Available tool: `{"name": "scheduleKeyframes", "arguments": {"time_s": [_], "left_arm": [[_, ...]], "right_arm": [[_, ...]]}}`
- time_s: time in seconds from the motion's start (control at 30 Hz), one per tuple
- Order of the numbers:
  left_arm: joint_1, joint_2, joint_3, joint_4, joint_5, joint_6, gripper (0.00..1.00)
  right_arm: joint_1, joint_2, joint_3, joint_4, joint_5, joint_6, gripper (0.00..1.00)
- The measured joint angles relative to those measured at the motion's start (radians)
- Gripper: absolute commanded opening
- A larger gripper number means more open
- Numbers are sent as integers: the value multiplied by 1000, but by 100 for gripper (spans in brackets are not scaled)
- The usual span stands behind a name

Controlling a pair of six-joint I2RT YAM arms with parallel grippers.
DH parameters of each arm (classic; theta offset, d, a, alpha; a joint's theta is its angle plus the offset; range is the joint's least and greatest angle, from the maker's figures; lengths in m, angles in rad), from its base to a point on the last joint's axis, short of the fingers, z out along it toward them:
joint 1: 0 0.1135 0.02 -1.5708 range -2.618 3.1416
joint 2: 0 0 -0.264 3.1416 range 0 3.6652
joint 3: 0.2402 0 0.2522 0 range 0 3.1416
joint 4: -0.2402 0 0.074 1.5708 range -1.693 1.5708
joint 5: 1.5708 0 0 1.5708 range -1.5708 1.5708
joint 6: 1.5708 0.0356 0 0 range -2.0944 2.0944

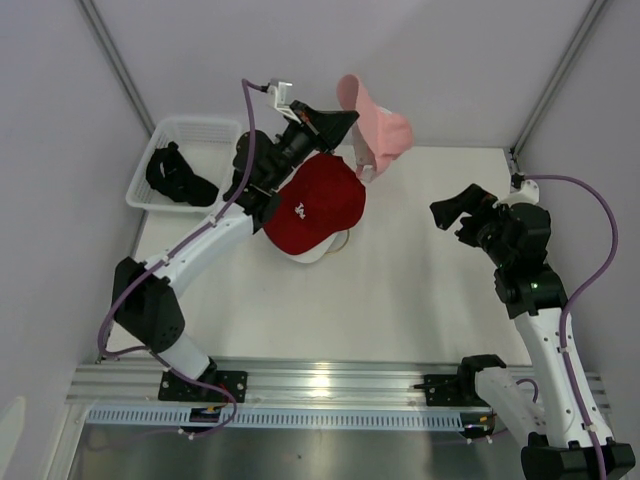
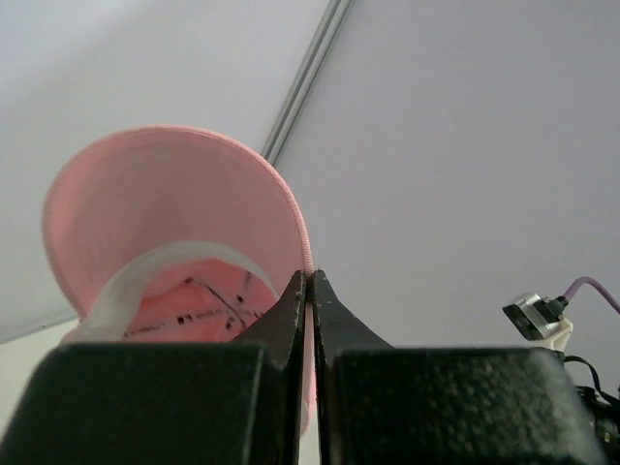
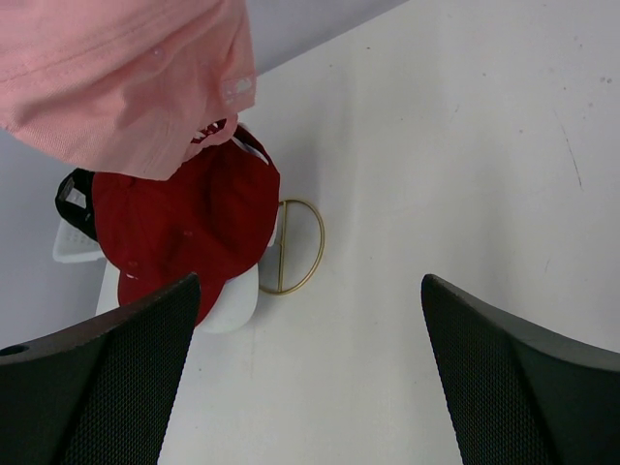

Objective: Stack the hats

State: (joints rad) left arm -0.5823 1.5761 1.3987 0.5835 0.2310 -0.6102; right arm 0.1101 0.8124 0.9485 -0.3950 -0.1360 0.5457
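Note:
A pink hat [image 1: 383, 128] hangs in the air above the far side of the table, and my left gripper [image 1: 347, 120] is shut on its brim. In the left wrist view the jaws [image 2: 309, 281] pinch the brim edge, with the pink hat's [image 2: 165, 223] underside showing to the left. Just below it a red hat [image 1: 315, 205] lies on top of a white hat [image 1: 328, 250], of which only the brim shows. A black hat [image 1: 178, 175] sits in the basket. My right gripper [image 1: 455, 208] is open to the right of the stack, holding nothing; its wrist view shows the red hat [image 3: 184, 223].
The white mesh basket [image 1: 200, 127] stands at the far left corner. A gold wire stand [image 3: 300, 247] pokes out from under the hat stack on the white table [image 1: 420, 290]. Walls close in on the left, back and right.

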Motion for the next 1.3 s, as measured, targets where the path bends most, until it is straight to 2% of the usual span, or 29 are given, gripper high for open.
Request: {"name": "scheduleKeyframes", "arguments": {"time_s": [0.23, 0.6, 0.73, 0.9, 1.03, 1.3], "left_arm": [[0, 65, 40, 37, -4, -39, 1], [-1, 45, 6, 34, -79, -68, 1], [-5, -33, -80, -21, -130, -61, 1], [-8, -222, -284, -64, -207, -52, 1], [-9, -369, -436, -71, -281, -52, 1], [-10, -521, -649, -99, -409, -83, 1]], "right_arm": [[0, 0, 12, -5, 0, -5, 100], [0, 69, 39, 27, 6, -3, 100], [2, 177, 91, 95, -50, 5, 100], [43, 341, 211, 149, -105, 0, 99], [95, 465, 330, 152, -117, -2, 100], [220, 673, 447, 191, -124, 1, 100]]}}
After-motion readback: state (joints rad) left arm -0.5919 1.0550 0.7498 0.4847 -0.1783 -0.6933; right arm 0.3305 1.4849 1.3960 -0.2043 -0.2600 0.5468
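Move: The left gripper keeps hold of the pink hat by its brim; the red hat on top of the stack lies about 4 cm farther out, 7 cm to the left and some 27 cm below. Of the red hat, the white hat's brim sticks out about 6 cm nearer the base and 6 cm lower. From the open right gripper, the pink hat is about 11 cm ahead, 12 cm left and 13 cm higher, and the red hat 14 cm ahead, 26 cm left and 12 cm lower. Ease the left gripper forward about 2 cm, then swing it left and down some 12 cm each while drawing it back, turning about 20 degrees counter-clockwise, fingers shut on the brim, to bring the pink hat down towards the red one. Once it starts back, reach the right gripper left and forward, about 13 cm each way, turning counter-clockwise, fingers wide, up to the pink hat's crown. ##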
